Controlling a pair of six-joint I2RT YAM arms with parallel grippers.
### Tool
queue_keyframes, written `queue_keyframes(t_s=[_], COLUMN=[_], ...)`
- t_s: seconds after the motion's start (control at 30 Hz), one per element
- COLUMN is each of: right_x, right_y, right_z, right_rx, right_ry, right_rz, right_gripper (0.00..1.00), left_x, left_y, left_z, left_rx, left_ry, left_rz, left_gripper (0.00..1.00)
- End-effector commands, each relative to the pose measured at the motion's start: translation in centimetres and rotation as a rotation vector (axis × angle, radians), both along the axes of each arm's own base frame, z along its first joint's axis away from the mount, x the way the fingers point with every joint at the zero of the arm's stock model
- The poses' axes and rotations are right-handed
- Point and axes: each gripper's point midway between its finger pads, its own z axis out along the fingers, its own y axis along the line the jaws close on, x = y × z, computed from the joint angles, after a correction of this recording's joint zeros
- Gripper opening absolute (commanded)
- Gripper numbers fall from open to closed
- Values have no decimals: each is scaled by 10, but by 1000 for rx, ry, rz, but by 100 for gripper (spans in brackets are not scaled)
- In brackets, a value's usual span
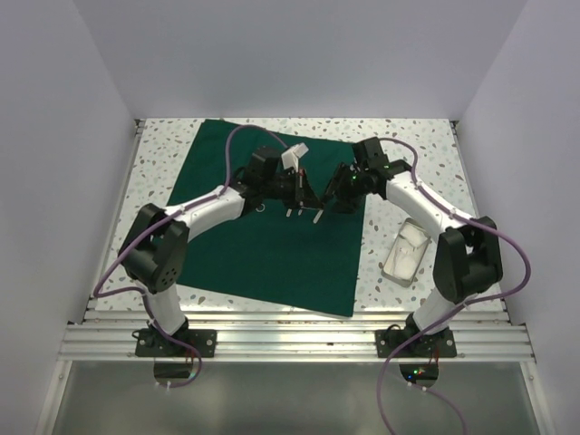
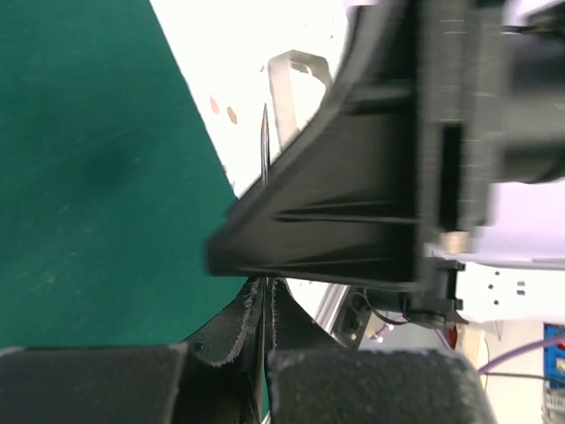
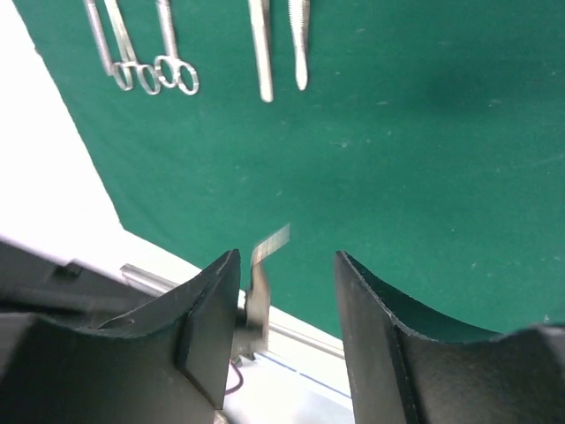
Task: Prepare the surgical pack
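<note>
The dark green drape (image 1: 272,263) lies flat on the speckled table. Above its middle, my left gripper (image 1: 304,192) is shut on a thin steel instrument (image 2: 264,141), whose pointed tip rises past the right gripper's black body. My right gripper (image 1: 337,192) faces it with jaws open. A strip of that steel (image 3: 263,269) stands between them, close to the left finger (image 3: 212,309). Scissors-like ringed instruments (image 3: 141,62) and tweezers (image 3: 261,53) lie on the drape (image 3: 424,132). The small metal tray (image 1: 390,265), right of the drape, holds something white (image 1: 410,237).
White walls close in the table on three sides. An aluminium rail (image 1: 299,340) runs along the near edge by both arm bases. Purple cables loop over each arm. The tray stands close to the right arm's elbow (image 1: 467,258).
</note>
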Motion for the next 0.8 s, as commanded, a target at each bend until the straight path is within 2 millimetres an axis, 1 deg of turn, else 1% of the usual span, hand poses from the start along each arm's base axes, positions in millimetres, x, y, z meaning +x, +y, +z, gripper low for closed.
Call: queue_keyframes(t_s=[0.0, 0.03, 0.07, 0.1, 0.13, 0.17, 0.2, 0.23, 0.27, 0.3, 0.33, 0.37, 0.4, 0.43, 0.47, 0.5, 0.53, 0.57, 0.6, 0.63, 0.67, 0.7, 0.73, 0.77], right_x=[10, 11, 12, 12, 13, 13, 6, 4, 1, -7, -10, -12, -22, -26, -30, -45, -50, -56, -73, -87, -97, -106, -120, -127], right_y=[6, 5, 5, 5, 7, 6, 3, 0, -7, -15, -24, -34, -44, -57, -67, -84, -103, -122, -146, -163, -177, -196, -202, -207], right_z=[3, 3, 0, -1, 1, -2, -5, -4, -3, -6, -8, -5, -9, -10, -10, -7, -5, -5, -1, -6, -6, -4, -14, -18], right_rx=[-6, -9, -14, -13, -13, -20, -38, -58, -91, -126, -160, -197, -235, -258, -280, -329, -376, -445, -501, -559, -599, -645, -663, -673], right_ry=[-19, -20, -14, -12, -9, 4, 37, 42, 42, 69, 67, 56, 92, 107, 116, 153, 158, 170, 219, 253, 269, 267, 305, 328], right_rz=[-17, -20, -22, -22, -22, -20, -21, -16, -29, -30, -18, -25, -22, -19, -23, -27, -24, -38, -57, -49, -59, -100, -89, -93], right_gripper=[50, 50, 48, 40, 30, 8, 0, 0, 0, 0, 0, 0, 0, 0, 0, 0, 0, 0, 0, 0, 0, 0, 0, 0], left_x=[2, 1, 1, 0, 0, 0, -2, 0, 1, 3, 9, 12, 20, 26, 29, 42, 50, 56, 67, 73, 79, 86, 90, 98], left_y=[-13, -14, -14, -14, -14, -14, -16, -14, -13, -12, -7, -4, 5, 11, 18, 32, 39, 45, 54, 58, 63, 69, 72, 78], left_z=[24, 25, 27, 27, 26, 23, 24, 22, 21, 21, 20, 19, 17, 13, 8, 0, -12, -16, -28, -47, -55, -64, -81, -85], left_rx=[-81, -84, -88, -89, -85, -83, -83, -76, -77, -73, -60, -52, -32, 0, 35, 105, 168, 233, 313, 377, 417, 470, 512, 567], left_ry=[-52, -52, -59, -60, -62, -57, -51, -49, -54, -60, -81, -90, -91, -125, -125, -122, -154, -141, -156, -159, -162, -169, -154, -158], left_rz=[-48, -52, -53, -59, -61, -66, -79, -79, -83, -77, -68, -63, -46, -45, -33, 22, 26, 38, 75, 70, 93, 127, 133, 169], left_gripper=[0, 0, 0, 0, 0, 0, 0, 7, 17, 27, 42, 47, 51, 56, 58, 60, 62, 63, 63, 64, 64, 64, 64, 63])
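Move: The tweezers, still pinched in the left hand, reach between the right hand's open fingers, their middle about 2 cm left and 1 cm back of the right hand. From there the tray is some 19 cm right, 9 cm back and 12 cm lower. The right gripper lies about 4 cm right, 1 cm ahead and 2 cm below the left hand; a ridged slim tool lies about 9 cm ahead, 4 cm left and 13 cm below it, a smooth slim tool 3 cm farther left. Sinking barely 1.5 cm, the right fingers close on the tweezers; only then does the left hand open and let go. The right hand whisks them rightward some 17 cm and back about 7 towards the tray, its fingers swinging to point down. The left hand heads forward about 9 cm, with some left and down, towards the two slim tools, tipping its open fingers downward. ##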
